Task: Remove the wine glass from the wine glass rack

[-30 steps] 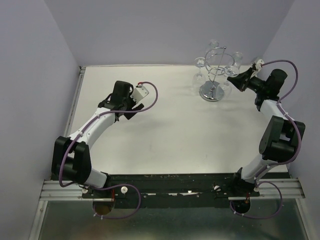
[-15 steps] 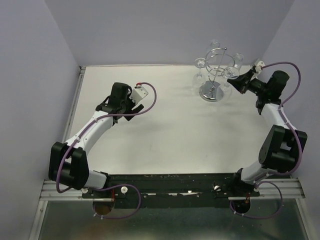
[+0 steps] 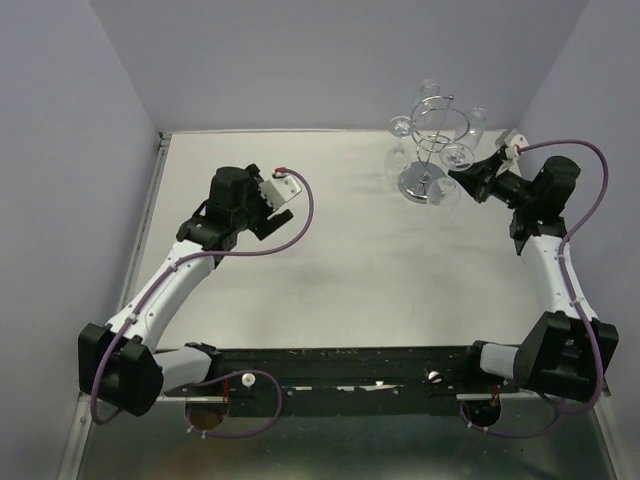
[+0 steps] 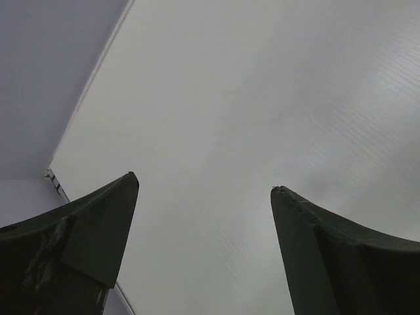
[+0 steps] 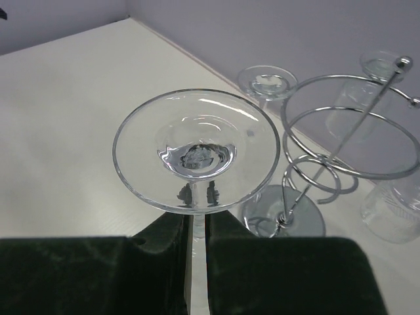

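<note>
My right gripper [image 5: 197,223] is shut on the thin stem of a clear wine glass [image 5: 197,147], just below its round foot. The glass hangs upside down, foot uppermost. In the top view the wine glass [image 3: 456,156] sits at the right side of the wine glass rack [image 3: 421,183], with my right gripper [image 3: 467,180] beside it. In the right wrist view the chrome rack [image 5: 354,125] stands to the right of the held glass, and the glass is outside its wire loops. My left gripper [image 4: 205,190] is open over bare table, holding nothing.
Other glasses hang on the rack: one foot [image 5: 267,80] at its left, one [image 5: 380,64] behind, and a bowl [image 5: 392,209] at its right. The lilac back wall [image 3: 330,60] rises just behind the rack. The left gripper [image 3: 207,222] hovers mid-left of the white table [image 3: 330,260].
The right gripper has drawn the glass a little out from the rack toward the near side. The left arm has stretched and its wrist risen.
</note>
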`<state>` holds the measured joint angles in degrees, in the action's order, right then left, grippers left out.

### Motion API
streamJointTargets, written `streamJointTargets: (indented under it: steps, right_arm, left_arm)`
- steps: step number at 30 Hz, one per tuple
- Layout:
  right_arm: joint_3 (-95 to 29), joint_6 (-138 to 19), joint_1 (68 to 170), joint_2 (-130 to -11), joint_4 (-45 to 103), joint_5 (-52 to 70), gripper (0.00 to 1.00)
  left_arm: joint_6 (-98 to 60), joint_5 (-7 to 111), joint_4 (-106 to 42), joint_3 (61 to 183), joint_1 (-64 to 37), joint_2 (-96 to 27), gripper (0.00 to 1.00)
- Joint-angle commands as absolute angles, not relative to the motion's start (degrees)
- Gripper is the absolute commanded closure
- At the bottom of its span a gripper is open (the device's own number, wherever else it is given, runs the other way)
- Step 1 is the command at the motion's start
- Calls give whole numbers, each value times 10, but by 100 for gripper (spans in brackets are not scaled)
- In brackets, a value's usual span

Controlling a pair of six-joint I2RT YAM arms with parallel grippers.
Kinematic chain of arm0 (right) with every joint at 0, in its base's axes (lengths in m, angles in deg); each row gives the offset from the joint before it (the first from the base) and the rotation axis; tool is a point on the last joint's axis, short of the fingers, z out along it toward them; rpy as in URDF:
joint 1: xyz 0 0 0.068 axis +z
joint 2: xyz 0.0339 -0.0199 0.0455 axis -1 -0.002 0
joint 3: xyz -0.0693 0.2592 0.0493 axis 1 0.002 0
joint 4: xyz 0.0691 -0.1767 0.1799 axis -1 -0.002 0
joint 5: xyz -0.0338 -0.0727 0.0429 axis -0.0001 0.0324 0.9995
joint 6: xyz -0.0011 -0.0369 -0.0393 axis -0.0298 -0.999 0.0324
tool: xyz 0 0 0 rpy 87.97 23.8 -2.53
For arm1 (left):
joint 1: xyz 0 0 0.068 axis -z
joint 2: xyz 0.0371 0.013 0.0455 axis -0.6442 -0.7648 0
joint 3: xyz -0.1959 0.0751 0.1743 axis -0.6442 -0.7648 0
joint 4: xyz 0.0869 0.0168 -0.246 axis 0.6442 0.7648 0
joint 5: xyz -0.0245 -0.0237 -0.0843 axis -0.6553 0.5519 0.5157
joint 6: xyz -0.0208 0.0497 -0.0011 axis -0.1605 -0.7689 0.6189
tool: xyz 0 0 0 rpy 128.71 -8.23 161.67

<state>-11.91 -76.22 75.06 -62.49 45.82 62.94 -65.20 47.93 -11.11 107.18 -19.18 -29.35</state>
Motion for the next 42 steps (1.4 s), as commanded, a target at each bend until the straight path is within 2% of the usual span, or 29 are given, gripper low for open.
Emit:
streamJointTargets:
  steps: [1,3,7,11,17,22,27,32,39,42]
  right_arm:
    - [-107,-739,808,-579,437,576,99]
    - [-122,-726,845,-575,415,537,99]
    - [-221,-743,937,-616,241,453,99]
    - [-281,-703,982,-658,145,466,99]
    - [-253,-604,1010,-679,134,508,99]
    - [-230,-614,1059,-695,141,536,99]
    - [-239,-587,1100,-729,191,543,99]
    - [-253,-594,1119,-754,205,540,99]
    - [-247,-585,1125,-757,224,524,99]
    - [-245,-567,1125,-759,242,524,99]
  left_arm:
    - [-704,552,-139,1075,-177,-224,2]
    - [-728,562,-164,1066,-165,-203,2]
    - [-814,572,-170,1059,-121,-186,2]
    - [-827,565,-203,1059,-88,-184,5]
    - [-832,556,-257,1053,-48,-196,5]
    - [-772,617,-274,1077,-43,-228,6]
    - [-765,651,-265,1103,-43,-266,21]
    - [-779,685,-191,1164,-43,-314,35]
    - [-815,723,-161,1171,-46,-324,46]
    - [-836,734,-147,1173,-49,-331,46]
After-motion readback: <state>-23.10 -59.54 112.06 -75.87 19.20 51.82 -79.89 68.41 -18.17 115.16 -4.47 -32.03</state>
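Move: Bowl down in the right hand's pinch and already clear of the rack, the wine glass has its middle about 5 cm below that hand; it goes to the open left gripper, some 41 cm left, 3 cm back and 8 cm lower. The rack's middle stands about 15 cm ahead of the right hand, 1 cm left and 12 cm below; a second glass hangs 14 cm ahead, 10 cm left and 9 cm below. From the left hand, the held glass is roughly 41 cm right, 3 cm ahead and 3 cm above. Sweeping about 22 cm left, away from the rack, the right hand keeps its pinch on the stem, then also sinks and draws back some 8 cm each, tipping down about 40 degrees and turning counter-clockwise. The left hand rises, then comes about 15 cm right towards the glass, drawing slightly back, turning some 40 degrees clockwise and closing from wide open to about half. ##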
